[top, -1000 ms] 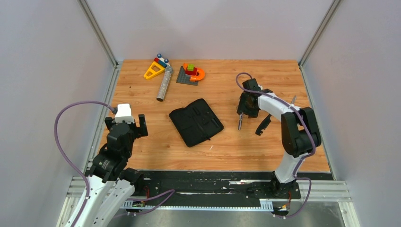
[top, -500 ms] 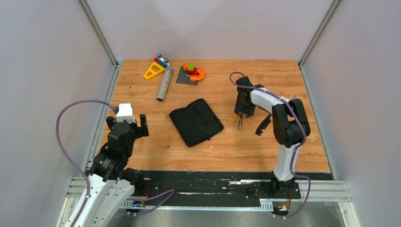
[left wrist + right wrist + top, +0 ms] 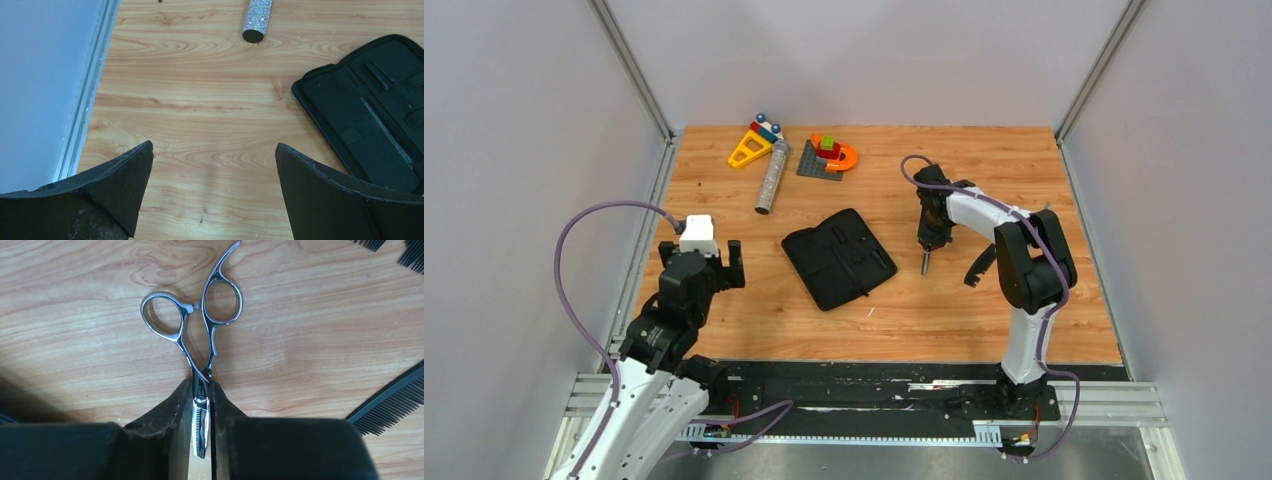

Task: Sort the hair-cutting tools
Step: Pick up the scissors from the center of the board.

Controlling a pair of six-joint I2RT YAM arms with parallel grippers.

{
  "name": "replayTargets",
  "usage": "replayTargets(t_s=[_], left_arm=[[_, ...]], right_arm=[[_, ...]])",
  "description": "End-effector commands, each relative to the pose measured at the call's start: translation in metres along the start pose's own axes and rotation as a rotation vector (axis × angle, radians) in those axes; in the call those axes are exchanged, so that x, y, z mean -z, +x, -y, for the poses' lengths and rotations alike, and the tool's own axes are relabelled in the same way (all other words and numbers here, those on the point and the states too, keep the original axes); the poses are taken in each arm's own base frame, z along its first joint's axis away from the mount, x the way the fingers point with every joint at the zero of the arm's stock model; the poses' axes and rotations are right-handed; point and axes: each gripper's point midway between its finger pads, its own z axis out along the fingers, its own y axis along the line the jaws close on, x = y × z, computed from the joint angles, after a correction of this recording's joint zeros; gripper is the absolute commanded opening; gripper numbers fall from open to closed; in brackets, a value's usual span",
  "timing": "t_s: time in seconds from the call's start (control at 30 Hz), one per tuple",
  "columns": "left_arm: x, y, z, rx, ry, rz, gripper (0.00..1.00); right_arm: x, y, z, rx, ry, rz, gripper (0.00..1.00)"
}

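Observation:
Slim silver scissors (image 3: 200, 416) with two ringed handles lie on the wooden table (image 3: 904, 310). My right gripper (image 3: 201, 385) is shut on their blades near the pivot, and the rings stick out ahead of the fingers. In the top view the right gripper (image 3: 927, 238) stands right of the open black case (image 3: 839, 258), with the scissors' (image 3: 924, 263) tip showing below it. A black comb (image 3: 981, 265) lies just right of it; the comb's teeth (image 3: 390, 404) show at the wrist view's lower right. My left gripper (image 3: 704, 266) hovers open over bare wood at the left (image 3: 214, 145).
A glittery grey cylinder (image 3: 771, 178) lies at the back left, with colourful toy blocks (image 3: 754, 146) and a block model on a grey plate (image 3: 829, 156) behind it. The case (image 3: 380, 115) lies unzipped and flat. Grey walls enclose the table on three sides.
My right gripper has closed onto the scissors and shifted a little left toward the case. The left arm has edged slightly right, still open.

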Motion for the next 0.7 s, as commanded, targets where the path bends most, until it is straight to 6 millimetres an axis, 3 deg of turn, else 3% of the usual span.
replayTargets(t_s=[0.0,0.17,0.3,0.5,0.67], left_arm=[[0.000,-0.025,0.010,0.025,0.046,0.051,1.00],[-0.006,-0.029,0.019,0.031,0.067,0.015,1.00],[-0.017,-0.033,0.046,0.039,0.170,-0.020,1.00],[-0.032,-0.041,0.106,0.107,0.401,-0.108,1.00],[-0.036,-0.064,0.164,0.191,0.566,-0.103,1.00]], right_arm=[[0.007,0.005,-0.006,0.034,-0.044,-0.015,0.00],[0.024,-0.009,-0.015,0.041,-0.106,0.042,0.00],[0.044,-0.019,-0.021,0.029,-0.152,0.096,0.00],[0.086,-0.033,-0.024,-0.037,-0.202,0.199,0.00],[0.123,-0.038,-0.035,-0.116,-0.264,0.265,0.00]])
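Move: The scissors are already pinched by their blades in the right fingers at board level, their middle some 3 cm ahead of that hand. From there the open black case lies about 17 cm to the left and 3 cm nearer; the upper comb is 8 cm right and 6 cm ahead, the lower comb 12 cm right and 2 cm back. From the raised, empty left hand, the case is roughly 22 cm right, 9 cm ahead and 20 cm below, the scissors 39 cm right, 15 cm ahead and 20 cm below. The scissors, held steadily by the blades, are raised off the board: after a small shift left, the right hand goes almost straight up about 8 cm, its fingers tipping some 10 degrees outward. Meanwhile the open left hand, touching nothing, speeds up to the right and forward towards the case, about 12 cm in all, swinging clockwise and tilting down. ##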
